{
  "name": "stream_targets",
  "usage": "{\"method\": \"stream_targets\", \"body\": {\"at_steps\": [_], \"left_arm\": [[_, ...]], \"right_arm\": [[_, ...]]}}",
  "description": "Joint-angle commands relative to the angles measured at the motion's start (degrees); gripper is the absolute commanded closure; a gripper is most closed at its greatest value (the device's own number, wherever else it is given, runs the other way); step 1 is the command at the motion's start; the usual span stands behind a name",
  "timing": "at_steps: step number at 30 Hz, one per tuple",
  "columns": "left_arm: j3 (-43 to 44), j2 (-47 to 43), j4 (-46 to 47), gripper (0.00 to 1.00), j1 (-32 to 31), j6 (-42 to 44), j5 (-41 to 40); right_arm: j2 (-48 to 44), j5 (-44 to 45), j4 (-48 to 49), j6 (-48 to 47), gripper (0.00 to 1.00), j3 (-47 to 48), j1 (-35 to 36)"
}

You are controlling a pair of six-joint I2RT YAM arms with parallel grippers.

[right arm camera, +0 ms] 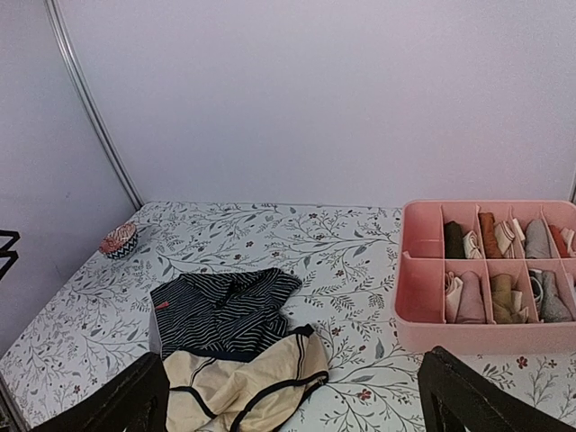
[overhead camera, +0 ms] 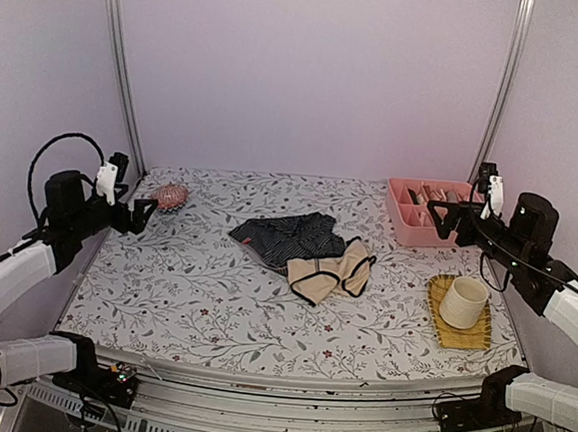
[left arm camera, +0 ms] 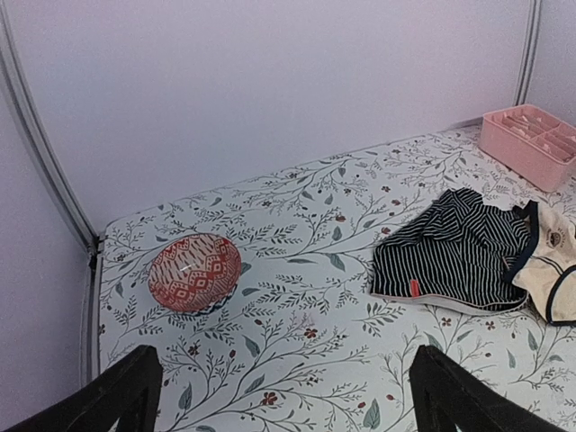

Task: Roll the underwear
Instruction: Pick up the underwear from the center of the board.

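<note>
The dark navy striped brief (overhead camera: 289,238) lies crumpled near the middle of the table, with the beige black-edged brief (overhead camera: 333,272) overlapping its right side. Both show in the left wrist view, navy (left arm camera: 454,252) and beige (left arm camera: 556,261), and in the right wrist view, navy (right arm camera: 220,310) and beige (right arm camera: 243,382). My left gripper (overhead camera: 141,214) is open and empty, raised over the far left of the table (left arm camera: 283,396). My right gripper (overhead camera: 444,220) is open and empty, raised at the far right, facing the briefs (right arm camera: 292,396).
A round reddish patterned object (overhead camera: 170,197) sits at the back left (left arm camera: 193,272). A pink divided organizer (overhead camera: 410,211) with rolled cloths stands at the back right (right arm camera: 418,297). A cream cup (overhead camera: 462,302) stands on a yellow mat (overhead camera: 457,334) at the right.
</note>
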Motion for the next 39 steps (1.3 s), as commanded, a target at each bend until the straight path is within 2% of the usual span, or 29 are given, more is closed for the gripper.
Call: {"method": "stream_targets", "body": {"at_steps": [1, 5, 10, 12, 19, 23, 27, 30, 34, 39], "left_arm": [[-1.7, -0.6, 6.7, 0.01, -1.0, -0.6, 2.1], [-2.1, 0.5, 8.7, 0.01, -1.3, -0.6, 2.8], [-2.1, 1.6, 10.2, 0.01, -1.5, -0.8, 3.9], [-2.3, 1.8, 10.5, 0.01, -1.6, -0.6, 4.7], [-2.7, 3.1, 11.6, 0.02, -1.7, 0.2, 6.8], [-3.2, 3.3, 12.3, 0.01, -1.9, 0.5, 8.2], [-4.0, 3.2, 12.9, 0.02, -2.2, 1.6, 10.5], [-4.2, 3.4, 13.0, 0.01, -2.3, 1.8, 11.0], [-4.1, 4.2, 13.1, 0.01, -2.4, 2.0, 10.7], [-4.0, 4.4, 12.9, 0.02, -2.4, 1.9, 10.6]], "right_arm": [[2.4, -1.0, -3.6, 1.5, 0.01, 3.4, 1.0], [3.7, -2.0, -3.3, 4.2, 0.01, 4.1, 1.4], [5.7, -14.8, 1.7, 5.0, 0.01, 2.1, 1.6], [9.3, -15.7, -0.1, 4.5, 0.01, 3.9, 3.6], [27.6, -1.4, -4.9, -2.1, 0.01, 18.1, 18.6], [41.4, 2.4, -8.6, -5.0, 0.01, 29.5, 22.5], [54.2, 6.7, -14.2, -11.8, 0.01, 41.2, 27.0], [58.3, 10.5, -17.3, -16.6, 0.01, 44.4, 30.4], [59.5, 12.4, -23.0, -17.9, 0.01, 45.0, 33.1], [57.4, 21.0, -27.8, -16.0, 0.01, 40.3, 35.8]]}}
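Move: The cream underwear lies about 19 cm left of the right hand, roughly 9 cm ahead and some 27 cm below. The striped underwear, partly beneath it, is about 30 cm left of that hand and 19 cm ahead; the pink box stands 27 cm ahead and 9 cm to its right. From the left hand, the cream underwear is some 40 cm right, 10 cm ahead and 21 cm down. Right hand, open, swings some 27 cm left, sinking about 16, towards the cream underwear, tipping down; left edges right. ##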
